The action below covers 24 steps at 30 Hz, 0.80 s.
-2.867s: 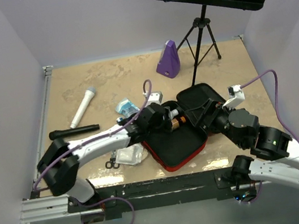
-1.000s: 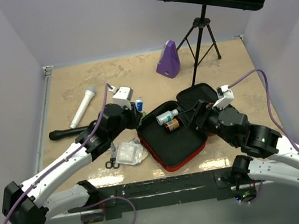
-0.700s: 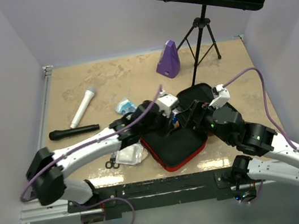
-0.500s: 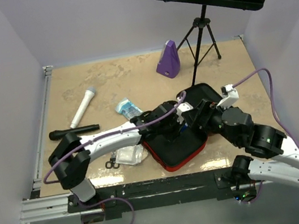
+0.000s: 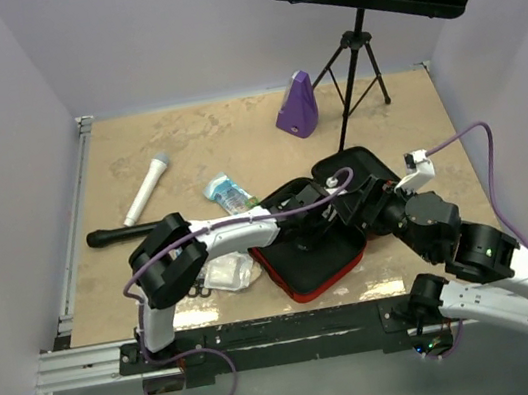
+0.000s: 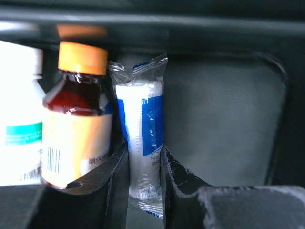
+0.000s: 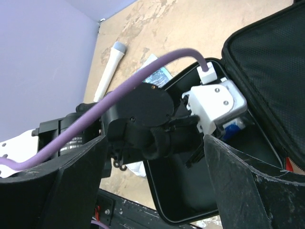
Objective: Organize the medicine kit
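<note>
The medicine kit [image 5: 305, 292] lies open at the table's front centre, red rim around black lining, its lid [image 5: 360, 166] raised at the back right. My left gripper [image 5: 326, 215] reaches deep into it. In the left wrist view that gripper [image 6: 144, 162] is shut on a white and blue packet [image 6: 142, 129], upright against the lining [image 6: 224, 119]. A brown bottle with an orange cap [image 6: 76, 114] and a white bottle [image 6: 19, 129] stand just left of the packet. My right gripper [image 5: 366, 203] hovers by the lid; its jaws [image 7: 155, 138] stand wide open.
A purple metronome [image 5: 296, 106] and a music stand [image 5: 354, 71] stand at the back. A white microphone [image 5: 147, 189] and a black one [image 5: 113, 235] lie on the left. A blue packet [image 5: 228, 193], a clear bag [image 5: 228, 272] and scissors [image 5: 196, 290] lie left of the kit.
My left arm has swung right from the loose items beside the kit into the kit, carrying the packet. The right arm has shifted only slightly by the lid.
</note>
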Motion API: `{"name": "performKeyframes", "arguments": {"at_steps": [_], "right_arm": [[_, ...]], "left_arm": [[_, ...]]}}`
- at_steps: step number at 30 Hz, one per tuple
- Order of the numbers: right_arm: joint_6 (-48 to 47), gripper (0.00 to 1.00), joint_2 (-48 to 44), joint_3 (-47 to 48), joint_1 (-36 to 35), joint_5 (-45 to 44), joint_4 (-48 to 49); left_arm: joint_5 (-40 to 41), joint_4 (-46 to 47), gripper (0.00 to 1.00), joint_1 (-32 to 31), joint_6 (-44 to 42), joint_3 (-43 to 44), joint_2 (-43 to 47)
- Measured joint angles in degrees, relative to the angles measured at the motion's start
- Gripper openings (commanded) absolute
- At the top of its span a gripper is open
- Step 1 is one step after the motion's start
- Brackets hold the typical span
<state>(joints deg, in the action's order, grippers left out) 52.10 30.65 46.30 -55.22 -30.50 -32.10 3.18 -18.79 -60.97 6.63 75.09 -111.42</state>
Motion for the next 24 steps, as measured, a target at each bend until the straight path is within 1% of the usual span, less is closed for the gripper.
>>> {"name": "performKeyframes", "arguments": {"at_steps": [4,6,9,12,15,19,24], "right_arm": [[0.0,0.86,0.0,0.0,0.0,0.0,-0.3],[0.1,0.87,-0.1,0.0,0.0,0.0,-0.3],[0.3,0.87,-0.1,0.0,0.0,0.0,-0.3],[0.4,0.87,-0.2,0.0,0.0,0.0,-0.3],[0.4,0.87,-0.2,0.0,0.0,0.0,-0.3],[0.4,0.87,-0.2,0.0,0.0,0.0,-0.3],[0.4,0.87,0.0,0.0,0.0,0.0,-0.2]], "left_arm": [[2.1,0.7,0.29,1.2,1.9,0.7,-1.0],[2.8,0.8,0.31,2.0,3.2,0.8,-1.0],[4.0,1.1,0.40,2.3,4.4,0.8,-1.0],[4.5,1.2,0.52,2.3,5.1,0.8,-1.0],[4.6,1.4,0.58,2.2,5.6,0.8,-0.4],[5.0,1.3,0.61,2.3,5.8,0.5,2.1],[5.9,1.0,0.63,2.8,5.8,0.2,7.9]]}}
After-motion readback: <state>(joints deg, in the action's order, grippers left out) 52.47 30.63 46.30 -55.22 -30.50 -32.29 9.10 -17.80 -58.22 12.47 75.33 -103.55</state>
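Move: Just ahead of the left hand, which holds the white-and-blue bandage packet by its near end inside the case, lies the brown bottle, about 4 cm forward, level with it and neither left nor right. The white bottle lies some 7 cm forward and 1 cm left. The case's lid is roughly 13 cm forward and 13 cm right. From the right hand, the brown bottle is about 8 cm ahead, 7 cm left and 25 cm down. Sliding forward about 3 cm low in the case, the left hand brings the held bandage packet against the brown bottle's near side, turning some 10 degrees counter-clockwise. There it stops, opens its fingers to let go, and lifts some 6–7 cm almost straight up, clear of the packet, with a slight tilt of the wrist. ##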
